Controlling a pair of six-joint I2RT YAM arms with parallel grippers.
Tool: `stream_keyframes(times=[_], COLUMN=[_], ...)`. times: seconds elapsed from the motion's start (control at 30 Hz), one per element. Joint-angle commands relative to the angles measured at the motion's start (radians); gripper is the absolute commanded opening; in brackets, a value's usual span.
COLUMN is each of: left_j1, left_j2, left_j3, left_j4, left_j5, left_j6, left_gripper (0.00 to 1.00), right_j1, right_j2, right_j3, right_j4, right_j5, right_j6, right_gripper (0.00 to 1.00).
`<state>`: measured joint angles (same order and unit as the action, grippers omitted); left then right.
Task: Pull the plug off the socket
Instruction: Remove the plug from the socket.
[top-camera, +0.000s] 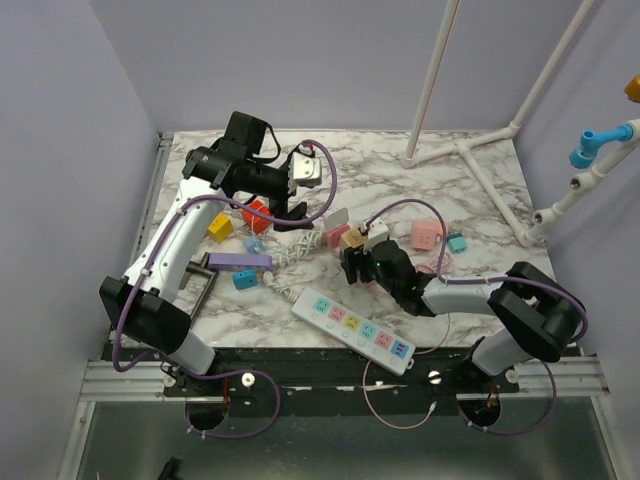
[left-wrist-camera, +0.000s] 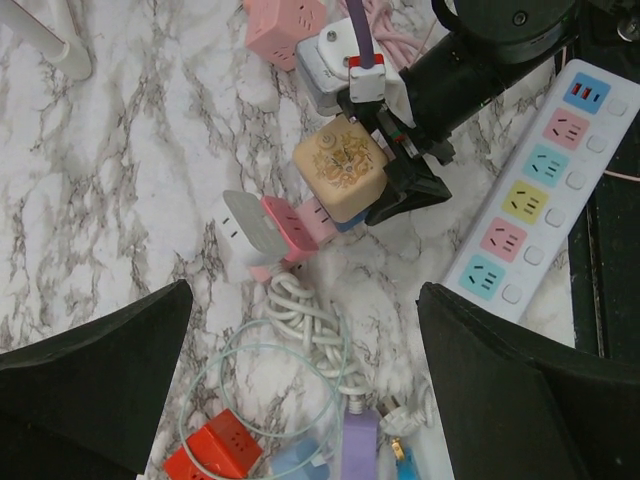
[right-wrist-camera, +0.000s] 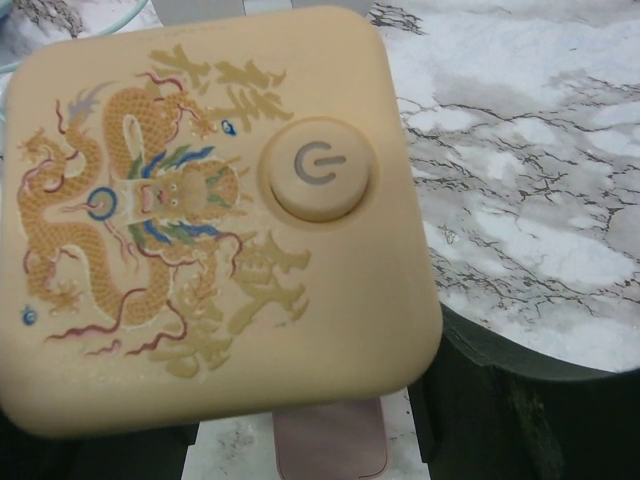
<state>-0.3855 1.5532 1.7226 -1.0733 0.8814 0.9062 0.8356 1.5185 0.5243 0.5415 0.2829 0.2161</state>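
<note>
A tan cube adapter (right-wrist-camera: 210, 220) with a dragon print and a power button fills the right wrist view. It is joined to a pink piece (left-wrist-camera: 292, 225) that has a white end plate and lies on the marble. My right gripper (right-wrist-camera: 300, 435) straddles the cube with a dark finger (right-wrist-camera: 520, 410) against each side, shut on it. The same cube (top-camera: 352, 238) and right gripper (top-camera: 362, 255) show in the top view. My left gripper (left-wrist-camera: 305, 330) hangs wide open above a coiled white cable (left-wrist-camera: 310, 320), holding nothing, well to the left of the cube.
A white power strip (top-camera: 355, 330) with coloured sockets lies near the front edge. A red cube (top-camera: 258, 215), yellow cube (top-camera: 220, 228) and purple strip (top-camera: 240, 262) sit by the left arm. A pink cube (top-camera: 427, 236) and a white pipe frame (top-camera: 470, 150) are at the right.
</note>
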Motion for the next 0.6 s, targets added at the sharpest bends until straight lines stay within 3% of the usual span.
stream_keyframes(times=[0.0,0.1,0.23,0.43,0.57], left_j1=[0.006,-0.008,-0.02,-0.035,-0.08], left_j2=[-0.072,-0.149,-0.228,-0.327,-0.472], left_j3=[-0.122,-0.27,-0.387,-0.522,-0.731], left_j4=[0.121,0.183,0.245,0.306,0.466], left_j5=[0.073,0.062,0.018,0.005,-0.021], left_j6=[-0.107,0.017,0.247,0.392,0.542], left_gripper=[0.98,0.99,0.99,0.99,0.98], right_j1=[0.007,0.007,-0.004,-0.049,-0.056], right_j2=[-0.06,-0.09,-0.114,-0.105,-0.057], right_j3=[0.074,0.223,0.364,0.471,0.547], right_j4=[-0.015,-0.211,-0.345,-0.469,-0.54], right_j5=[0.038,0.001,-0.099,-0.238,-0.315], right_j6=[0.009,0.042,0.09,0.19,0.27], right_gripper=[0.17,0.01,0.01,0.01,0.01])
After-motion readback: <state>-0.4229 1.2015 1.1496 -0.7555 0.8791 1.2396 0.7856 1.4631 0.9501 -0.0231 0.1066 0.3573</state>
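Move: My right fingers already grip the blue adapter under the beige cube plug, plugged upright into the pink strip; that stack's middle is about 2 cm ahead of the right hand, 1 left and 2 above. From my empty left hand the stack is some 7 cm right, 1 back and 20 below. The pink cube on the strip is 4 cm ahead of this hand, 5 right and 22 below; the white power strip lies about 13 back, 8 right, 26 below. I keep the right grip on the blue adapter and hoist it some 9 cm, drifting about 4 cm left towards my other hand, fingertips tipping down a little as the rise slows. Meanwhile my left hand, wide open, sinks about 5 cm and draws back as much, rolling some 25 degrees as its height over the rising stack shrinks; it touches nothing yet. ##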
